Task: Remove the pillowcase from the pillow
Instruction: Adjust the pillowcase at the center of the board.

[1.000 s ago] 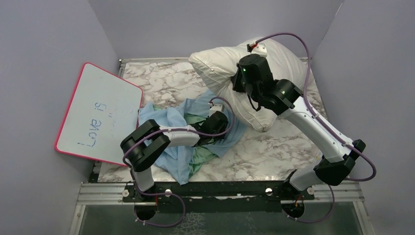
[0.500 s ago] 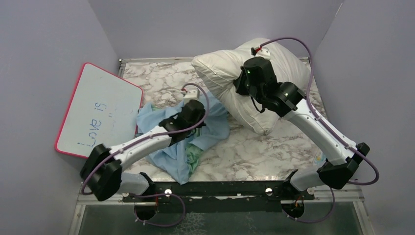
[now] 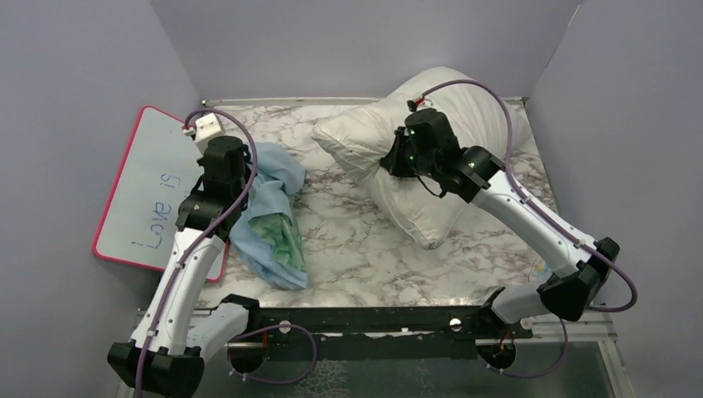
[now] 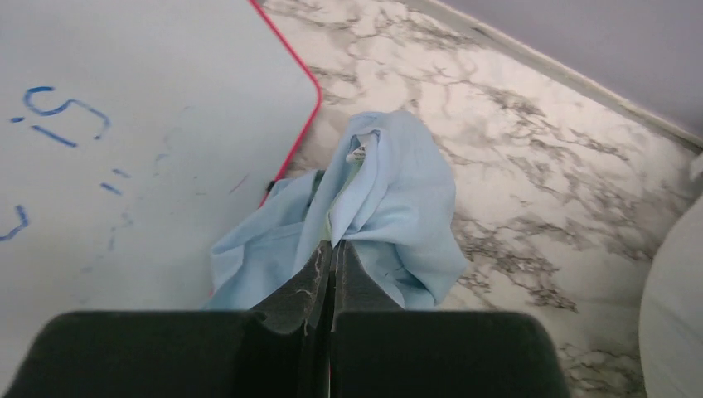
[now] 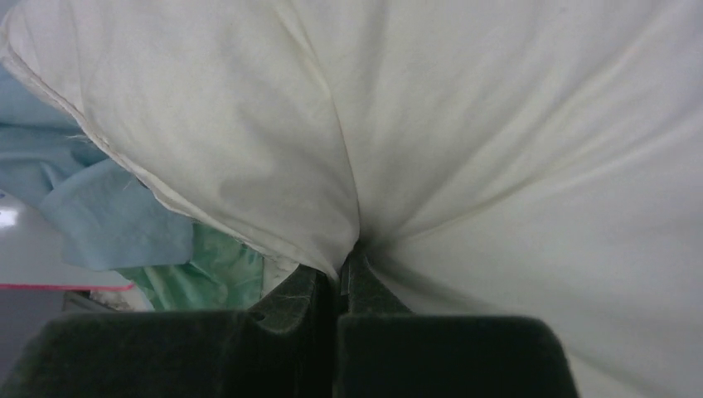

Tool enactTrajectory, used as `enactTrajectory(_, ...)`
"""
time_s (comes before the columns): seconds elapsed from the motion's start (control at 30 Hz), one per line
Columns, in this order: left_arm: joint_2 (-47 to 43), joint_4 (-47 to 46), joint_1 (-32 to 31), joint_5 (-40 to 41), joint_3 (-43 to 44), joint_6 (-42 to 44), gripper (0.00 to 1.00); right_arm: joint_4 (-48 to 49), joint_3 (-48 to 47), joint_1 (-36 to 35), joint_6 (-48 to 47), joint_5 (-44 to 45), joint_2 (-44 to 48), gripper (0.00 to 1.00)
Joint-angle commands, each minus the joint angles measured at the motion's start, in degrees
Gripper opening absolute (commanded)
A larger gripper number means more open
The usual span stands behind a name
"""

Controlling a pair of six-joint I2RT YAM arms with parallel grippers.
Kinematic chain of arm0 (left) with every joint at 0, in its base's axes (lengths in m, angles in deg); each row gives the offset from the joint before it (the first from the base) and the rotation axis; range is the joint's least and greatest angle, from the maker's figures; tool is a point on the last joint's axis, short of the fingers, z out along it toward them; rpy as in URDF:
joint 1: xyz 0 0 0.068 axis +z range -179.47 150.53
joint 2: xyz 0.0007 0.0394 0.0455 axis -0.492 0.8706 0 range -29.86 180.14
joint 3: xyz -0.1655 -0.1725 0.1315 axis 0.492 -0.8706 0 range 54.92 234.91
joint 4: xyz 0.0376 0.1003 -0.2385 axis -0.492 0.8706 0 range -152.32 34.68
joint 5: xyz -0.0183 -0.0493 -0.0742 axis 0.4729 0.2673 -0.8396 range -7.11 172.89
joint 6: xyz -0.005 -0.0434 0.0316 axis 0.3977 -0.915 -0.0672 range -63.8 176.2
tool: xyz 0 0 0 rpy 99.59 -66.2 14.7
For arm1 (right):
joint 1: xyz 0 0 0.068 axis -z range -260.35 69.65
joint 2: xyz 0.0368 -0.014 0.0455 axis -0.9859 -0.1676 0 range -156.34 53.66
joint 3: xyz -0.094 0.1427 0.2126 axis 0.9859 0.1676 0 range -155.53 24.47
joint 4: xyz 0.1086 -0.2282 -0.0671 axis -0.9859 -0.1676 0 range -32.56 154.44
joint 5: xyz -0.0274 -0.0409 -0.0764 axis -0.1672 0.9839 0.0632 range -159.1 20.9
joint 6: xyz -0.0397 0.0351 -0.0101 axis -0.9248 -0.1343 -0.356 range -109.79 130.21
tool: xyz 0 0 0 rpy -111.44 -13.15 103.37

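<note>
The pillowcase (image 3: 273, 220), light blue with a mint-green face showing low down, hangs bunched at the left of the marble table, apart from the pillow. My left gripper (image 3: 245, 176) is shut on a fold of its blue cloth (image 4: 390, 199); the fingertips (image 4: 334, 246) pinch together. The off-white pillow (image 3: 419, 211) is propped at the back right, one end raised. My right gripper (image 3: 388, 162) is shut on a pinch of the pillow's fabric (image 5: 497, 124), with its jaws (image 5: 346, 264) pressed together. Blue and green cloth (image 5: 124, 215) shows below the pillow's edge.
A pink-rimmed whiteboard (image 3: 153, 186) with blue writing leans at the left wall, right beside the hanging cloth (image 4: 124, 108). Purple walls close in the back and sides. Bare marble table (image 3: 348, 240) lies between the cloth and the pillow.
The left arm closed on the pillowcase and swung it left and back toward the whiteboard, clear of the pillow. The right arm, still gripping the pillow, shifted slightly left.
</note>
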Motion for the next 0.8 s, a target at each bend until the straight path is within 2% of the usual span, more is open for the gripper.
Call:
enactTrajectory(0.0, -0.9, 6.2, 2.9, 3.0, 0.1, 3.0, 0.0, 6.4, -1.2, 0.0, -0.9, -14.0, -8.1, 0.01)
enactTrajectory(0.07, -0.8, 6.1, 2.8, -0.7, -1.7, 3.3, 0.02, 5.1, -4.4, -3.1, -3.8, -16.0, -13.4, 0.01)
enactTrajectory(0.13, -0.9, 5.3, 2.8, -6.1, -3.5, 3.7, 0.22, 1.5, -9.8, -8.0, -7.3, -14.7, -18.6, 0.04)
enactTrajectory(0.17, -0.7, 5.0, 2.9, -7.9, -4.1, 4.0, 0.33, -0.7, -12.2, -9.5, -8.2, -11.7, -20.4, 0.1)
enactTrajectory(0.23, -0.3, 5.0, 2.8, -11.0, -4.8, 4.1, 0.47, -3.6, -15.3, -10.3, -9.1, -8.8, -21.5, 0.27)
enactTrajectory(0.37, -0.9, 5.0, 2.9, -13.7, -5.1, 3.5, 0.74, -0.8, -13.4, -10.3, -11.7, 0.5, -14.5, 0.56)
enactTrajectory(0.47, -2.2, 4.9, 2.9, -16.3, -4.7, 2.9, 0.8, 2.2, -10.3, -9.8, -14.1, 11.1, -7.0, 0.72)
enactTrajectory(0.53, -2.6, 4.5, 2.9, -20.3, -4.2, 2.5, 0.81, 2.9, -8.7, -7.1, -14.9, 17.0, -3.5, 0.78)
enactTrajectory(0.67, -2.9, 2.7, 2.8, -32.4, -3.8, 1.4, 0.83, 1.8, -6.5, 7.8, -12.8, 13.1, -0.6, 0.84)
enactTrajectory(0.77, -3.9, 1.1, 2.8, -38.6, -4.3, 0.2, 0.84, 2.1, -5.4, 19.7, -12.6, 9.1, -1.1, 0.91)
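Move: The left gripper holds the pillowcase, whose middle hangs about 5 cm to its right and 20 cm below, level with it; the whiteboard is centred some 18 cm left, 4 cm ahead and 25 cm down. The right gripper has the pillow pinched: bare marble lies about 12 cm left, 3 cm back and 28 cm below it, the pillow's middle 9 cm ahead, 10 cm right and 12 cm down, the pillowcase 29 cm left, level, 20 cm below. Swing the right gripper, still pinching the pillow, about 13 cm left and 11 cm down towards the pillowcase, opening to let go, then reverse sharply right, up and a little forward, tipping the fingers up. Meanwhile lower the left gripper some 6 cm, open it wide to release the pillowcase, and ease it right, turning clockwise. ##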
